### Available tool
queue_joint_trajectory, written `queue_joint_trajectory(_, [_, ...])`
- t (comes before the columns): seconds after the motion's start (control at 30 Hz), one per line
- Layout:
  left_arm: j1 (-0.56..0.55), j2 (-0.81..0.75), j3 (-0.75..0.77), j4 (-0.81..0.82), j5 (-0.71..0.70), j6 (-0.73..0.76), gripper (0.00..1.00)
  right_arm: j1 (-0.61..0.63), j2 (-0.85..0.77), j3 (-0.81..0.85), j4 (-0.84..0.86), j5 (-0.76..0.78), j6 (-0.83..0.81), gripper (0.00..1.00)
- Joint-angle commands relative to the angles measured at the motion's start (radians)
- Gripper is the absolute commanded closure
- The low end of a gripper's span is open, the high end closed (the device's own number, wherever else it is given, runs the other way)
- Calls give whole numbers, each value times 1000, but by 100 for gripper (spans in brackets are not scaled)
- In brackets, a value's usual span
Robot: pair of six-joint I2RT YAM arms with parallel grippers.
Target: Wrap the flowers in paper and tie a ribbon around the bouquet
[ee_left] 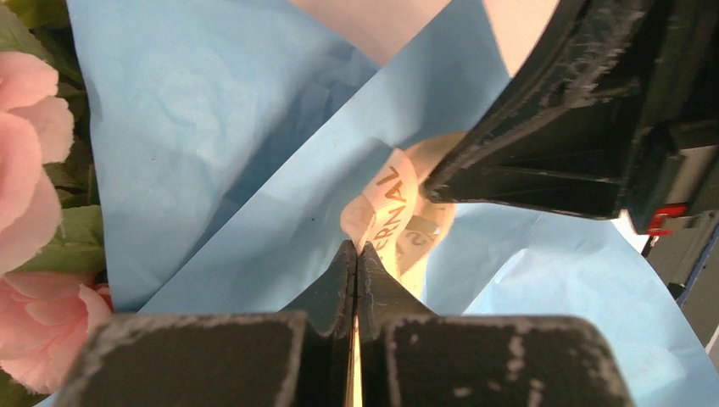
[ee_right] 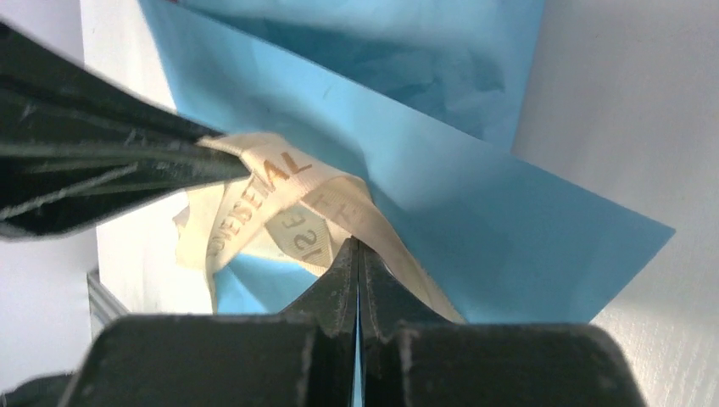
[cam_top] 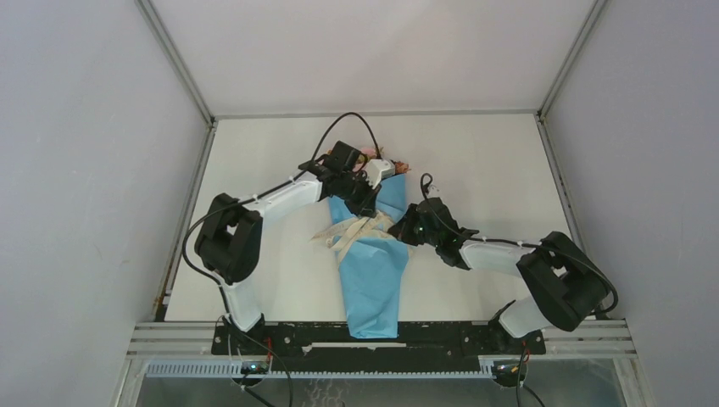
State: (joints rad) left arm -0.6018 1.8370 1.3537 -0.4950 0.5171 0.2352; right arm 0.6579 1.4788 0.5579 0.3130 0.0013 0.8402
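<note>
The bouquet (cam_top: 373,271) lies lengthwise on the table, a cone of light blue paper (ee_left: 212,110) with the pink flowers (cam_top: 392,163) at its far end. The cream ribbon (cam_top: 352,231) is wound round its middle, loose ends trailing left. My left gripper (cam_top: 366,203) sits over the upper part of the cone. In the left wrist view it (ee_left: 358,246) is shut, a ribbon (ee_left: 392,191) strand pinched between its jaws, roses (ee_left: 30,127) at the left. My right gripper (cam_top: 405,231) meets it from the right. It (ee_right: 358,244) is shut, its tips on the ribbon (ee_right: 263,174) knot over the paper (ee_right: 475,203).
The white table (cam_top: 475,170) is boxed in by grey walls and metal rails on three sides. A black cable (cam_top: 356,119) loops above the left wrist. The cone's narrow end reaches the front rail (cam_top: 381,339) between the two arm bases.
</note>
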Motion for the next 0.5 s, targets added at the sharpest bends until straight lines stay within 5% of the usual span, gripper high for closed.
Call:
queue_joint_trajectory(0.0, [28, -32, -33, 36, -22, -17, 100, -41, -108, 28, -54, -228, -193, 100])
queue_joint_trajectory(0.2, [48, -48, -43, 54, -66, -16, 100, -83, -269, 26, -343, -466, -434, 100])
queue_joint_trajectory(0.47, [44, -85, -60, 29, -20, 23, 100, -133, -312, 22, -366, -729, -460, 100])
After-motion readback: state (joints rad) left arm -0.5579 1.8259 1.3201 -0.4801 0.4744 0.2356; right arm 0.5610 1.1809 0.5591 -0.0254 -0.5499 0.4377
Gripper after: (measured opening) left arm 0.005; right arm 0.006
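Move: The ribbon crossing that is to become the knot lies over the wrapped stems, about 4 cm back from the left gripper, straight below it by some 4 cm. From the right gripper it is roughly 4 cm left, 1 cm ahead and slightly below. The flower heads are about 13 cm ahead of the left gripper and level with it sideways; the loose ribbon tails lie some 8 cm left and 6 cm back of it. Keep both grippers shut on their ribbon strands and pull them apart. Draw the right one back towards the robot about 8 cm, lifting it some 5 cm away from the crossing and turning it about 30 degrees counter-clockwise, while the left goes a couple of centimetres to the left and slightly forward, sinking a little. ##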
